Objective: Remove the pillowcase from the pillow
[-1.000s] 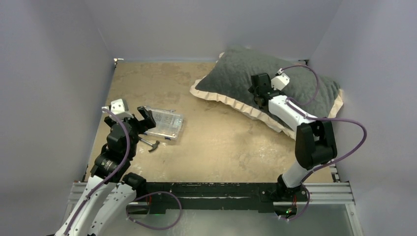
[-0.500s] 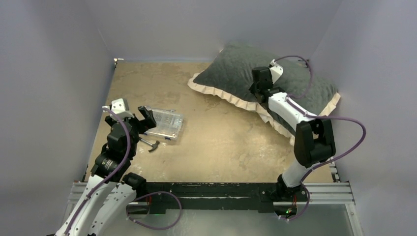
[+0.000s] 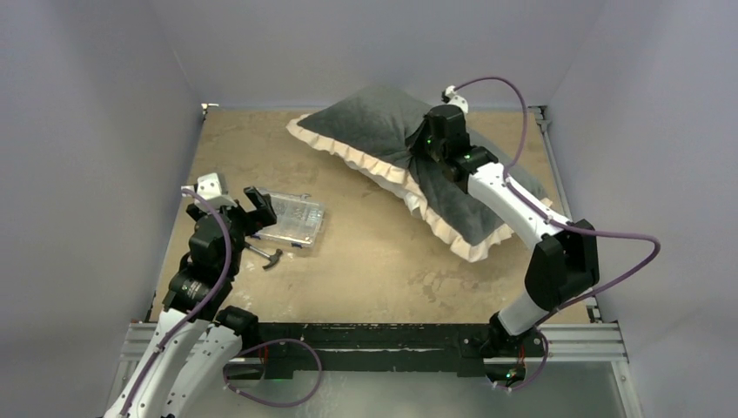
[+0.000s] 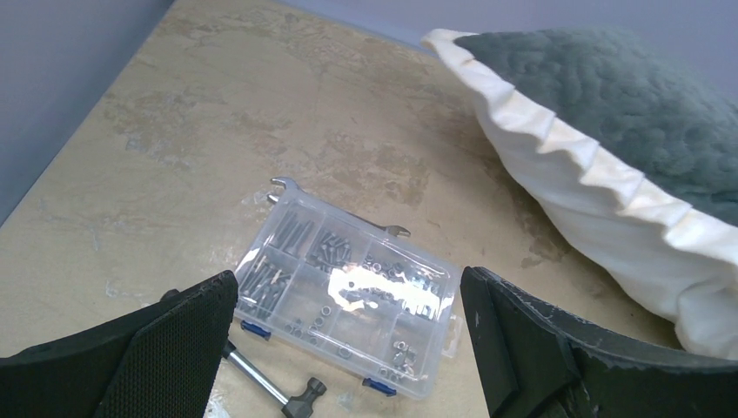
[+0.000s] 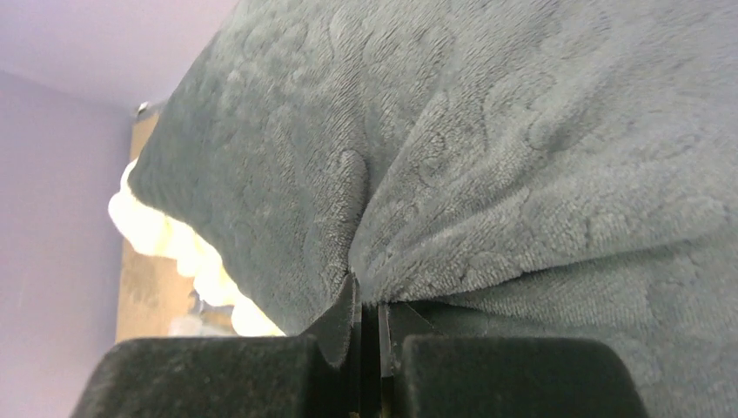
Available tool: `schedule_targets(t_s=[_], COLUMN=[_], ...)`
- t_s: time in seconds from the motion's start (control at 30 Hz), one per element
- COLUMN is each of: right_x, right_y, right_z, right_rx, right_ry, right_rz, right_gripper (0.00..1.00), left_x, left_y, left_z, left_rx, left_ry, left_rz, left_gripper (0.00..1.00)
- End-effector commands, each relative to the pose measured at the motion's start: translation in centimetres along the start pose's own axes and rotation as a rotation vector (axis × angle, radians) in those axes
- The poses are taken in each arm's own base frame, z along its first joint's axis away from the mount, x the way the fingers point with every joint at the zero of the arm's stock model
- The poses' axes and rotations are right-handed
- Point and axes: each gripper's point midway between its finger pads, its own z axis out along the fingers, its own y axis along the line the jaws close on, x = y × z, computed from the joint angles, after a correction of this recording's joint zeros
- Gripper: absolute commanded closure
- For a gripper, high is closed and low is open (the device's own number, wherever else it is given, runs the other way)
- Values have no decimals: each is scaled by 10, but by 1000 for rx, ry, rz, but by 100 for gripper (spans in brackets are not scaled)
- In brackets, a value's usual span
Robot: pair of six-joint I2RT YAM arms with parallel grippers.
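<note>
The pillowcase (image 3: 370,131) lies at the back of the table, dark grey quilted side up, its cream frill (image 3: 383,170) along the near edge. It looks plump; the pillow itself is hidden inside it. My right gripper (image 3: 419,153) is shut on a pinched fold of the grey fabric on top, and in the right wrist view that fold of the pillowcase (image 5: 487,131) bunches between the closed tips of the gripper (image 5: 370,305). My left gripper (image 3: 235,198) hangs open at the left, well clear of the pillowcase (image 4: 627,96), with nothing in the left gripper (image 4: 348,348).
A clear plastic parts box (image 3: 294,218) sits under the left gripper, full of screws and nuts (image 4: 348,296). A wrench (image 4: 287,185) lies behind it and a hammer in front. Grey walls close in the left, back and right.
The right gripper shut on the grey fabric and dragged it left and back, so the whole cushion swung and shifted leftward. The left arm stayed still.
</note>
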Motion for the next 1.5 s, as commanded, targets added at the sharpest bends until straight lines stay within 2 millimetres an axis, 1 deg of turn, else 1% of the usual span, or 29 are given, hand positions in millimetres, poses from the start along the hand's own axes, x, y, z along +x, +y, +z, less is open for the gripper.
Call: schedule_targets(t_s=[0.0,0.03,0.1,0.17,0.2,0.23,0.27,0.3,0.33,0.37,0.4,0.43,0.47,0.53,0.57,0.63,0.7,0.73,0.8,0.9,0.93,1.0,1.07,1.13,1.2,1.27,1.33,1.4,1.47], right_x=[-14,-7,5,6,3,3,-3,-14,-26,-37,-51,-67,-79,-97,-104,-112,-116,-111,-99,-68,-60,-50,-36,-33,-42,-54,-75,-90,-97], right_y=[91,99,114,124,127,131,130,128,120,110,96,76,62,36,24,-2,-34,-51,-69,-79,-76,-80,-80,-81,-76,-60,-44,-36,-34], right_z=[-21,-21,-22,-26,-29,-37,-42,-48,-50,-51,-51,-49,-50,-49,-48,-43,-34,-28,-19,-10,-10,-10,-14,-19,-27,-35,-38,-32,-17], right_rx=[-274,-287,-318,-342,-351,-375,-386,-393,-384,-377,-362,-331,-304,-235,-203,-147,-98,-71,-43,-66,-99,-112,-146,-151,-162,-214,-252,-266,-259], right_ry=[-35,-18,13,26,28,42,25,-7,-34,-50,-69,-92,-115,-156,-172,-183,-176,-159,-135,-58,-44,-37,-8,-12,-42,-58,-106,-132,-134], right_rz=[26,19,-7,-37,-48,-69,-96,-111,-122,-130,-136,-133,-140,-144,-147,-147,-130,-118,-106,-110,-120,-131,-140,-149,-172,-189,-210,-233,-244], right_gripper=[100,99,91,81,75,66,54,45,39,35,32,28,22,5,2,1,1,1,1,1,1,1,1,1,1,1,1,1,1], left_x=[-7,-7,-5,-3,0,1,3,6,9,13,17,20,22,27,29,34,40,43,49,60,63,68,69,68,67,64,65,66,68], left_y=[-7,-8,-10,-12,-14,-17,-21,-25,-28,-34,-40,-46,-51,-63,-69,-81,-93,-99,-108,-116,-119,-123,-127,-131,-137,-144,-149,-155,-159], left_z=[3,3,4,4,4,4,4,5,6,6,7,8,9,10,11,14,17,18,20,23,25,28,31,36,42,49,56,62,68], left_rx=[30,33,42,52,60,77,96,114,126,148,172,195,215,257,277,313,346,371,400,423,428,441,450,456,460,469,469,478,480], left_ry=[-26,-25,-17,-3,7,18,30,46,62,91,117,142,166,217,242,299,359,385,429,486,499,516,519,520,524,526,535,544,549], left_rz=[-17,-17,-16,-18,-22,-19,-18,-21,-27,-30,-32,-32,-35,-41,-43,-46,-49,-51,-60,-81,-87,-99,-110,-116,-124,-132,-141,-154,-176], left_gripper=[1,1,1,1,1,1,1,1,1,1,1,1,1,1,1,1,1,1,1,1,1,1,1,1,1,1,1,1,1])
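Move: Frilled left edge of the pillowcase: some 28 cm right of the left gripper, 19 cm ahead and 17 cm lower. The parts box stands about 8 cm right, 7 cm ahead and 22 cm below that gripper, and the hammer lies roughly beneath it, 23 cm down. The right gripper already pinches the pillowcase near the middle; from it the same frilled edge lies 11 cm left, level and 17 cm below. Swing the right gripper's pinched pillowcase about 10 cm left, open wide to let go, then sweep back right some 20 cm over a rising arc, dip about 15 cm and start up again, fingers open. Meanwhile bring the open left gripper some 15 cm right, a little down and forward, past the parts box towards the frilled edge, turning clockwise and tipping down. ##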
